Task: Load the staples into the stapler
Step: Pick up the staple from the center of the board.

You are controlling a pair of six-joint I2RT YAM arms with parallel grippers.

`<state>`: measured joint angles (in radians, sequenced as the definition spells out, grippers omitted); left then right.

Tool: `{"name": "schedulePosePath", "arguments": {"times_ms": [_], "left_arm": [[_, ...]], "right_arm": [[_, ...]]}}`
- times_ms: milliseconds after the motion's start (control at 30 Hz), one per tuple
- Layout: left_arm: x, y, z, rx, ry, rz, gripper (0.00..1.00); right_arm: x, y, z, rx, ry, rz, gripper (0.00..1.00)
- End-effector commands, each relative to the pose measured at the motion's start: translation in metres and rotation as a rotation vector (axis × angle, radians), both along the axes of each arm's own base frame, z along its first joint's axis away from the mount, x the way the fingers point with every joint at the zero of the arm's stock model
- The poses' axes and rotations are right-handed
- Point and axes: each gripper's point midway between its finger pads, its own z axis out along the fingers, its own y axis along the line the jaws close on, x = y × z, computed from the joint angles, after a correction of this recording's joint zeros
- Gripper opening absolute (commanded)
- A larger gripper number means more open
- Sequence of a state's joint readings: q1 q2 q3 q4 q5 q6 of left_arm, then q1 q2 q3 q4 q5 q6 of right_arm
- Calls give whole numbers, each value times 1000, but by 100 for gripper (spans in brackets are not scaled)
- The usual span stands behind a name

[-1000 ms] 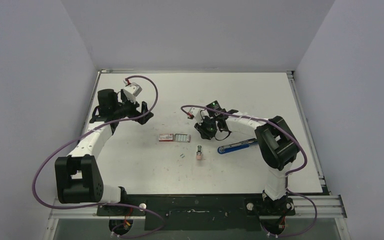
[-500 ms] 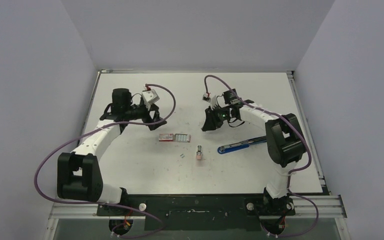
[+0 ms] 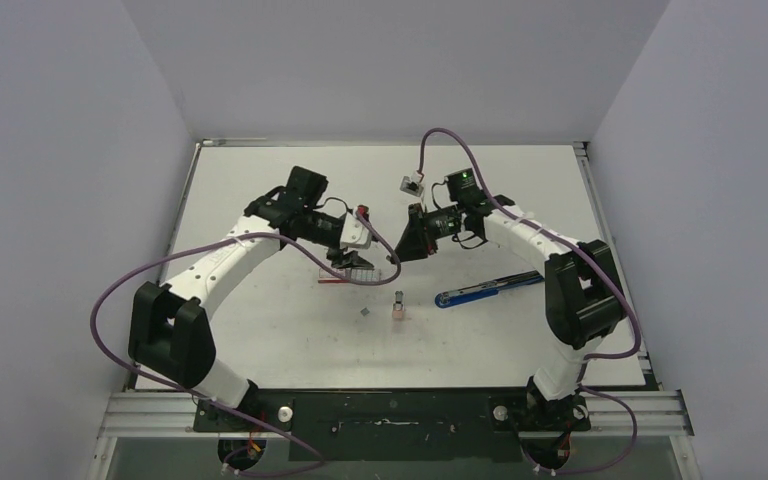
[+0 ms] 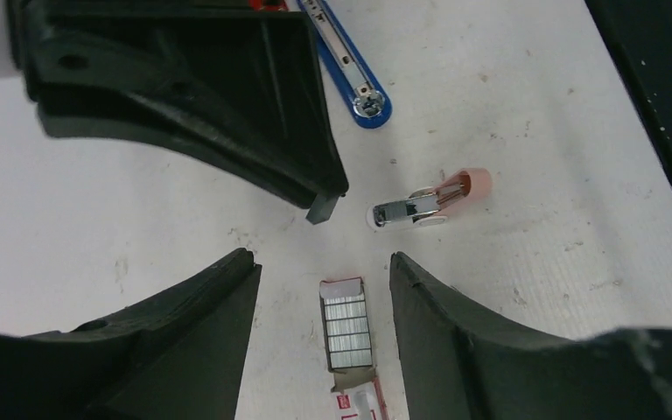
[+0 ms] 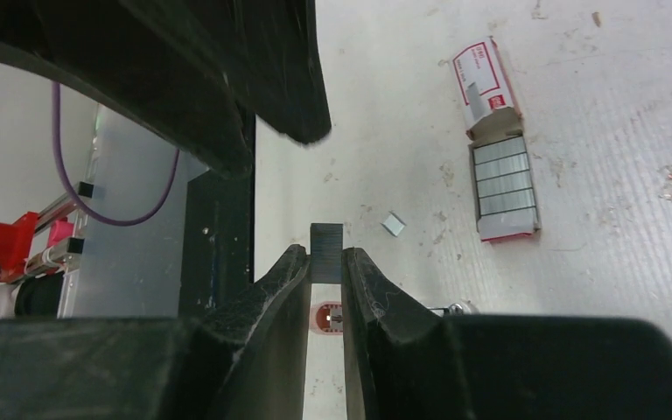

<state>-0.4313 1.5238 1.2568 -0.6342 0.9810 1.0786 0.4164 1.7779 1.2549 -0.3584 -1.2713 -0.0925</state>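
Observation:
The staples (image 4: pixel 347 324) lie as silvery strips in the pulled-out tray of their red-and-white box (image 5: pixel 481 79), in the middle of the table. My left gripper (image 4: pixel 324 302) hangs over that tray, open, one finger on each side and neither touching it. My right gripper (image 5: pixel 325 258) is shut on a short grey staple strip (image 5: pixel 326 245), held above the table just right of the box (image 3: pixel 335 274). The blue stapler (image 3: pixel 490 288) lies flat to the right, apart from both grippers; its blue end (image 4: pixel 350 74) shows in the left wrist view.
A small pink block with a metal clip (image 3: pixel 398 308) lies just in front of the grippers. A tiny loose staple piece (image 3: pixel 364 312) rests left of it. The two grippers are close together over the box. Walls enclose the white table (image 3: pixel 260 330) on three sides.
My left arm has swung right and forward from the back left to over the staples box, its jaws narrowing. My right gripper has lifted and shifted a little left, still holding the strip.

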Motion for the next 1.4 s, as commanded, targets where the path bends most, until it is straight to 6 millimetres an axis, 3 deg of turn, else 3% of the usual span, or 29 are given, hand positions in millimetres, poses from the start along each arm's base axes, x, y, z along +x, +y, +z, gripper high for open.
{"name": "schedulePosePath", "arguments": {"times_ms": [0,100,633,900,1367], "left_arm": [[-21,-15,2,17,-91,-169,49],[-25,-23,0,32,-111,-193,43],[-16,-34,-14,84,-177,-194,35],[-13,-37,-18,94,-184,-183,27],[-14,-40,-17,94,-187,-187,24]], "right_arm": [[-20,4,29,99,-38,93,14],[-23,4,27,104,-27,102,13],[-26,5,21,107,-1,107,13],[-26,5,18,103,8,106,13],[-23,6,14,94,20,100,12]]}}
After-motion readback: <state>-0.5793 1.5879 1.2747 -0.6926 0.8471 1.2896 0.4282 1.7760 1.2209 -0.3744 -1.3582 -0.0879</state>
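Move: The staple strip is held in the right fingertips, its free end about 1 cm left of that hand's point and level with it. From the left hand, the strip lies some 4 cm to the right and 3 cm below, level with it fore and aft. On the table about 18 cm below the left hand, the open staple tray is 4 cm ahead and 3 cm left, the small pink stapler 4 cm back and 5 cm right, and the loose staple piece 5 cm back and 3 cm left. The staple strip stays pinched in the right fingers, which carry it about 2 cm back and then hold it still. Down and to the right, about 3 cm each way and slightly back, the left hand closes in on the strip's free end, turning some 10 degrees clockwise as its fingers narrow from over half open to about a quarter, around the strip's end. ##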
